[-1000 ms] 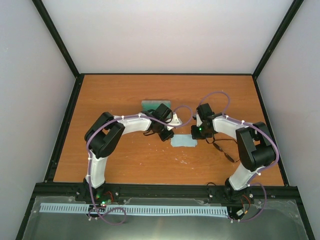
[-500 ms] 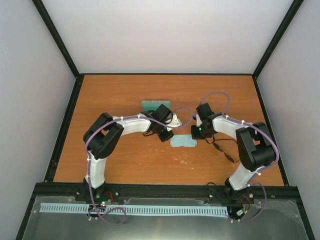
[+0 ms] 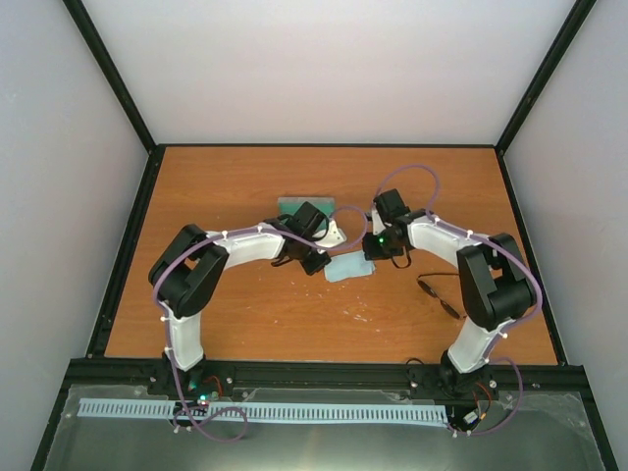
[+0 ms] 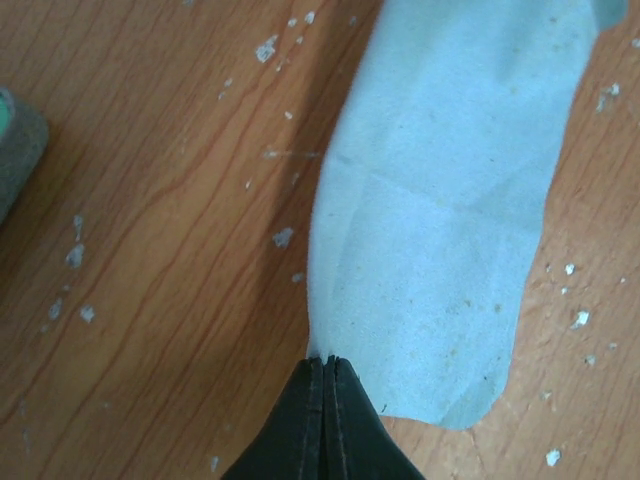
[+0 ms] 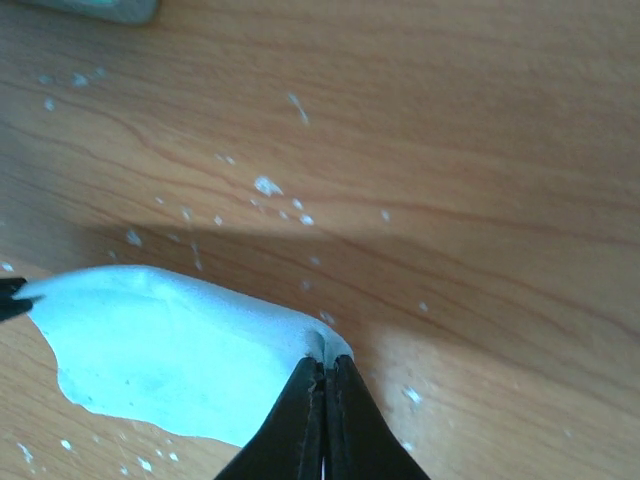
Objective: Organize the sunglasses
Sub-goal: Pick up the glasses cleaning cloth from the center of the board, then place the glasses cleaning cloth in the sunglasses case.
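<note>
The sunglasses (image 3: 440, 297), a thin black wire pair, lie on the wooden table (image 3: 245, 314) to the right, apart from both grippers. The pale blue cloth (image 3: 349, 270) is stretched between the two grippers near the table's middle. My left gripper (image 3: 321, 263) (image 4: 325, 360) is shut on the cloth (image 4: 450, 200) at its left edge. My right gripper (image 3: 371, 255) (image 5: 325, 362) is shut on a raised corner of the cloth (image 5: 170, 350) at its right end. The cloth's near side sags toward the table.
The grey case with green lining (image 3: 304, 206) stands behind the left wrist; its corner shows in the left wrist view (image 4: 15, 150) and its edge in the right wrist view (image 5: 100, 8). White specks dot the wood. Black frame rails border the table.
The left gripper has shut on the cloth's edge. Both grippers and the cloth have shifted left and toward the back, leaving the sunglasses uncovered by the right arm.
</note>
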Robot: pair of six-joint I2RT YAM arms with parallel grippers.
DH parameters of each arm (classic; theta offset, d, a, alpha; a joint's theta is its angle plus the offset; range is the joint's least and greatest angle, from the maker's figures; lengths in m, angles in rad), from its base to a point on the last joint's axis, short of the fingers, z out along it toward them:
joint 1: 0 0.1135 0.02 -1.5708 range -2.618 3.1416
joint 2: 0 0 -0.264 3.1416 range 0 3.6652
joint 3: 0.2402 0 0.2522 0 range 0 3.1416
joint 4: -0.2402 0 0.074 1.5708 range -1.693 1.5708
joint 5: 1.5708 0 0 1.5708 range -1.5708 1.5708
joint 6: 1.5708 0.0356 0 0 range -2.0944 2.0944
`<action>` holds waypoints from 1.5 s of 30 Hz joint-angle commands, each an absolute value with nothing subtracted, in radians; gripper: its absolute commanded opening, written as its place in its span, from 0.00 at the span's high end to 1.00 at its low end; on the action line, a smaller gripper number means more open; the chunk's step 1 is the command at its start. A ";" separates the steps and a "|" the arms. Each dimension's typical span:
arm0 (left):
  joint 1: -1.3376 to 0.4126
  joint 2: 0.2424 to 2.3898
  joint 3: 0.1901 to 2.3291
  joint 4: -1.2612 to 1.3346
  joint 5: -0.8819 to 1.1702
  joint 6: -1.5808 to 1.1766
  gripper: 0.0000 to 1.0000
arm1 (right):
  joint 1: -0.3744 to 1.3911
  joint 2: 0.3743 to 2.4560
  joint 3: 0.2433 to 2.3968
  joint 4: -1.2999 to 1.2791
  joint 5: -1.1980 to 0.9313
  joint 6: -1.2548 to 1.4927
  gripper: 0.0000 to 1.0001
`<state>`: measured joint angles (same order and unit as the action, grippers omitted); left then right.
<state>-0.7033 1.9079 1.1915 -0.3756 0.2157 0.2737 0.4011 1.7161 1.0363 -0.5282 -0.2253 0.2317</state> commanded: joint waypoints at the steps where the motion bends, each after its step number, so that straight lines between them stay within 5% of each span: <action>1: -0.670 1.854 1.174 -0.351 0.177 0.293 1.00 | 0.427 1.770 1.111 -0.536 -0.238 0.216 0.97; 28: -0.412 1.811 1.200 -0.351 0.153 0.415 1.00 | 0.501 2.150 1.651 -0.648 -0.250 0.196 0.97; 45: -0.390 1.880 1.284 -0.359 0.153 0.463 1.00 | 0.502 2.203 1.728 -0.670 -0.249 0.193 0.97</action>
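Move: Each hand still pinches the cleaning cloth; its middle is about 6 cm to the right of the left hand and level with it. The open case they are taking it to has its middle roughly 14 cm ahead and 5 cm left of the left hand, and 12 cm ahead and 18 cm left of the right hand, slightly below both. The sunglasses lie some 21 cm right of the right hand and 10 cm back. Diagonally forward and left, both hands together carry the cloth stretched between them towards the open case, each going roughly 10 cm forward and as much left. The left hand also rises about 4 cm, turning and tilting up slightly, and ends over the tray's near left corner; the right stays nearly level and arrives close beside the lid's right end. Both keep their fingers shut on the cloth. ##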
